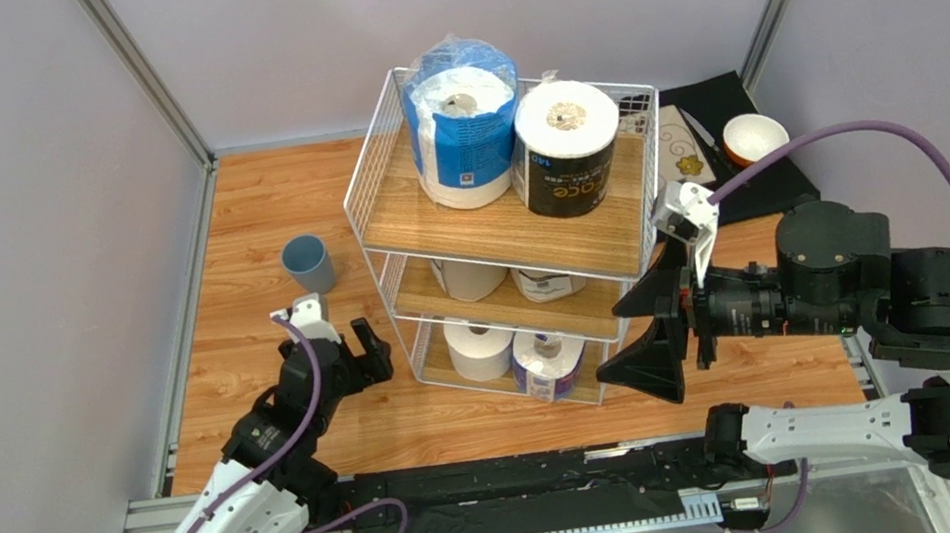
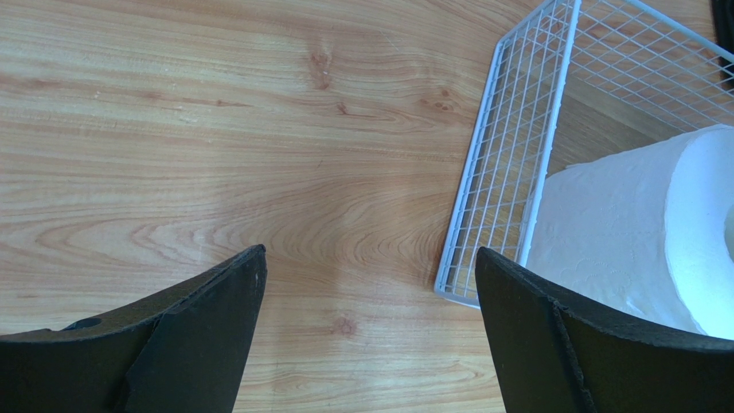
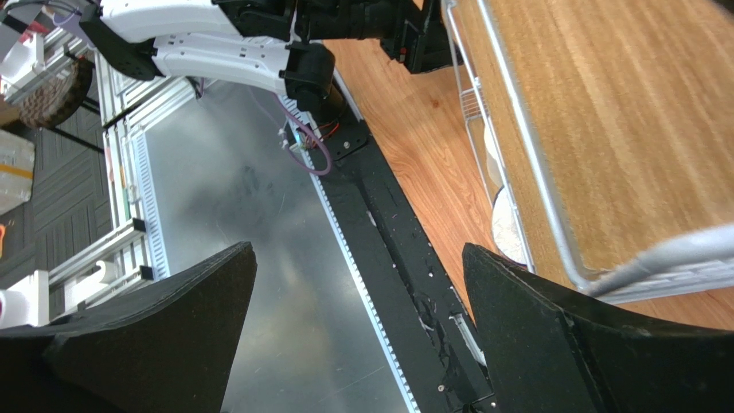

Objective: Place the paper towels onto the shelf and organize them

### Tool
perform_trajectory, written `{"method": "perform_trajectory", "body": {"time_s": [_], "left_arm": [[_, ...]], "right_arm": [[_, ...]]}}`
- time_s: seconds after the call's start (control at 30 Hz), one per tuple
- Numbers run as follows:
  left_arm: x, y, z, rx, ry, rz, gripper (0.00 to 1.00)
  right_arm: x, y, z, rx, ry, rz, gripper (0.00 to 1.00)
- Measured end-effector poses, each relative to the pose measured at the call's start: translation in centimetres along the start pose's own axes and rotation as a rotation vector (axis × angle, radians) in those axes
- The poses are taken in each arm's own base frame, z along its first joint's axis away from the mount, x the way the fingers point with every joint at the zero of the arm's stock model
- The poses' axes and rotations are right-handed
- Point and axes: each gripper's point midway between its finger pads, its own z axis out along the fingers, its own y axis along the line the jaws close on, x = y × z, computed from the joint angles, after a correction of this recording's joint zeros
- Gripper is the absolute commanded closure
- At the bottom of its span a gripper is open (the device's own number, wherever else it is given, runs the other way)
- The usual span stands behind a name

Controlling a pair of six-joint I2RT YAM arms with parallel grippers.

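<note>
The shelf [image 1: 392, 209] stands mid-table with paper towels on all three tiers. Its top board carries a blue-plastic-wrapped roll [image 1: 463, 122] and a dark-wrapped roll [image 1: 569, 149]. Two rolls [image 1: 468, 276] sit on the middle tier. A plain white roll [image 1: 478, 346] and a blue-labelled one [image 1: 547, 361] are at the bottom. My left gripper [image 1: 347, 354] hovers open and empty just left of the shelf's lowest tier; its wrist view shows the wire corner [image 2: 508, 172] and the white roll [image 2: 637, 232]. My right gripper [image 1: 636, 328] is open and empty at the shelf's front right corner [image 3: 603, 112].
A blue cup [image 1: 308, 262] stands on the table left of the shelf. At the back right, a black mat [image 1: 782, 175] holds a bowl [image 1: 753, 138] and a knife. A black rail [image 1: 525, 483] and metal frame run along the near edge.
</note>
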Motion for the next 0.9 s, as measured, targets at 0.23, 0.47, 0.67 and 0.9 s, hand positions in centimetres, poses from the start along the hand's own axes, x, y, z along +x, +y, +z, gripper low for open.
{"method": "perform_trajectory", "body": {"time_s": [0.23,0.47,0.67,0.9], "left_arm": [[0.2,0.1,0.0,0.0,-0.001,0.0,0.01],[0.2,0.1,0.0,0.0,-0.001,0.0,0.01],[0.2,0.1,0.0,-0.001,-0.001,0.0,0.01],[0.5,0.3,0.2,-0.005,0.007,0.004,0.01]], "right_arm": [[0.9,1.2,0.5,-0.031,0.049,-0.049,0.01],[1.2,0.5,1.4,0.076,0.056,-0.126,0.01],[1.0,-2.3,1.2,0.227,0.035,-0.159,0.0],[0.9,-5.0,0.4,0.354,-0.002,-0.196,0.0]]}}
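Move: The front right corner of the shelf's top deck is right at my right hand's forward finger, about 5 cm ahead of the hand point, 1 cm to its right and roughly level. The black roll stands on that deck some 13 cm ahead and 5 cm left, 6 cm up; the blue roll some 16 cm ahead and 14 cm left, equally high. From my left hand the corner is about 32 cm right, 10 cm back and 28 cm higher. With my right hand I ease back and left about 1 cm, then sweep forward some 5 cm and drift about 3 cm right, sinking a couple of centimetres throughout. My forward finger stays against the shelf's front right corner and pushes it forward, while the wrist turns clockwise some 15 degrees and the wide-open fingers, pointing left, dip. ##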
